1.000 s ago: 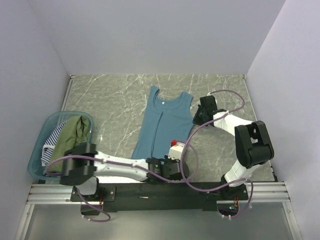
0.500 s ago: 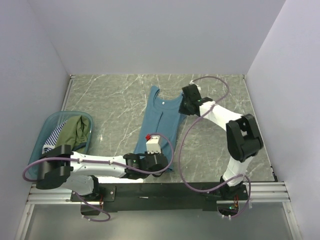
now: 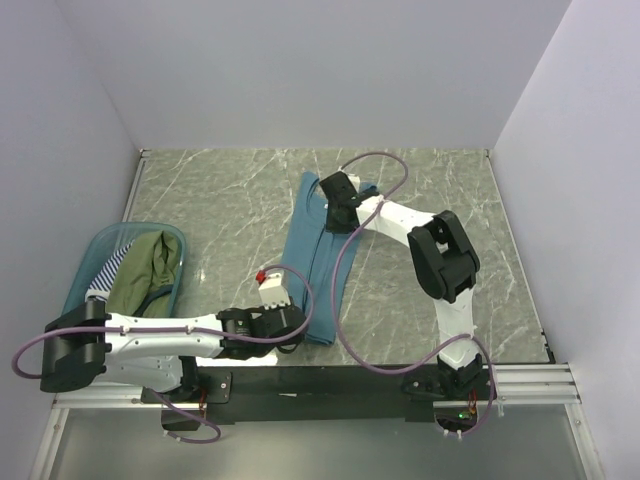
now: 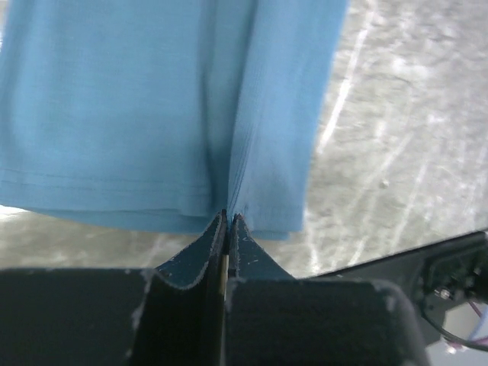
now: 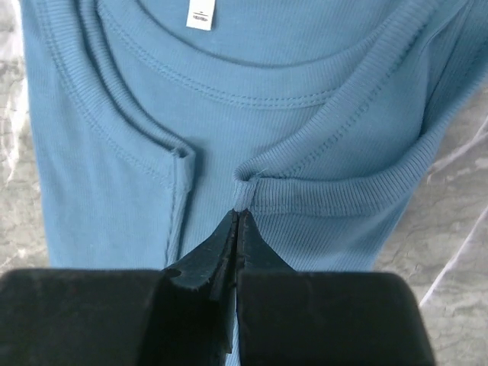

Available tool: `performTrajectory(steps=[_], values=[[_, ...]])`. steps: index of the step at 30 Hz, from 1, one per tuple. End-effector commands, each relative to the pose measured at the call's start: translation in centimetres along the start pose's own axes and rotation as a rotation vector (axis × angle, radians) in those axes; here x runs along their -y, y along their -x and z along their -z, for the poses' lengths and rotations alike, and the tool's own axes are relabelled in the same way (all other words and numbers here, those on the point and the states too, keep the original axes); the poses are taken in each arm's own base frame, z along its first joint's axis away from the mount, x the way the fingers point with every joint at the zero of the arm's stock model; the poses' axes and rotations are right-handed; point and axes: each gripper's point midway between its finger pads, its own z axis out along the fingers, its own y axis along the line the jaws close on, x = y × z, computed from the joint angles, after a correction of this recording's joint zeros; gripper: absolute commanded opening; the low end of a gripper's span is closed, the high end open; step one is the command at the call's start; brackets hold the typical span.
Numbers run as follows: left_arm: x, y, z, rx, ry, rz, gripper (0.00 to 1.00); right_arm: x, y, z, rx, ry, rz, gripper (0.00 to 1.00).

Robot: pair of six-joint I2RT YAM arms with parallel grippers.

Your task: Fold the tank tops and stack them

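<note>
The teal-blue tank top (image 3: 322,262) lies on the marble table, folded lengthwise into a narrow strip. My left gripper (image 3: 303,325) is shut on its bottom hem (image 4: 252,191), which bunches into a crease at the fingertips. At the far end, my right gripper (image 3: 336,200) is shut on the underarm corner of an armhole, below the neckline and the white label (image 5: 200,15). The olive-green tank top (image 3: 140,272) and the striped one (image 3: 103,280) sit crumpled in the tub.
A translucent teal tub (image 3: 120,230) stands at the table's left edge. White walls close the table on three sides. The arm bases and a metal rail (image 3: 320,385) run along the near edge. Purple cables loop over both arms.
Both grippers have swept left, carrying the tank top's right side in to its middle, beside the folded-in left side. The cloth went from having only its left side folded in to a narrow fold with both sides in.
</note>
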Motion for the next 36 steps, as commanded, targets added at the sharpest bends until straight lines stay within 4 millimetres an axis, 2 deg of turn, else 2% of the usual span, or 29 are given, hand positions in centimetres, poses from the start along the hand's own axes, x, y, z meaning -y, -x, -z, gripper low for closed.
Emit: performTrajectory(steps=[1, 8, 13, 18, 24, 27, 32, 35, 36], values=[[-1.5, -0.2, -0.2, -0.018, 0.023, 0.03, 0.01, -1.1, 2.7, 0.8, 0.084, -0.027, -0.004, 0.0], [-2.8, -1.3, -1.1, -0.059, 0.059, 0.023, 0.01, -1.9, 2.4, 0.7, 0.099, -0.024, 0.013, 0.0], [-2.8, -1.8, -1.5, -0.074, 0.055, 0.019, 0.01, -1.8, 1.7, -0.4, 0.068, -0.042, 0.035, 0.0], [-2.9, -2.1, -1.7, -0.09, 0.072, -0.002, 0.01, -2.3, 1.5, -0.5, 0.074, -0.007, 0.044, 0.15], [-3.0, -2.2, -1.7, -0.096, 0.073, -0.001, 0.01, -3.6, 2.4, 0.0, 0.085, 0.043, 0.074, 0.16], [-2.9, -2.1, -1.7, -0.099, 0.075, -0.008, 0.01, -4.1, 2.2, -0.1, 0.074, 0.055, 0.089, 0.19], [-2.5, -2.1, -1.5, -0.108, 0.072, -0.026, 0.01, -4.0, 2.1, -0.5, 0.06, 0.046, 0.104, 0.23], [-2.0, -1.6, -1.1, -0.101, 0.057, -0.027, 0.08, -4.0, 2.3, -0.4, 0.066, 0.048, 0.107, 0.3], [-1.9, -1.4, -1.0, -0.097, 0.053, -0.033, 0.12, -4.1, 2.2, -0.3, 0.065, 0.05, 0.112, 0.35]])
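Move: Both hands still pinch the tank top's right-hand flap. For the left hand, the folded left panel's hem corner lies about 2 cm to its left, 1 cm back and 5 below; the garment's outer right hem corner is some 5 cm right and 2 back. From the right hand, the left armhole corner is roughly 3 cm left, 1 ahead and 1 below, with the neck label about 7 ahead and 3 left. Still pinching the flap's hem, the left hand first goes 2 cm left while sinking, then keeps going down, about 4 cm in all, to lay it against the left panel's hem. The right hand lifts slightly and shifts left, dips about 2 cm, lets go of the armhole corner beside its left twin, then drifts left and a little forward and up with fingers opening part-way, some 3 cm left overall. ##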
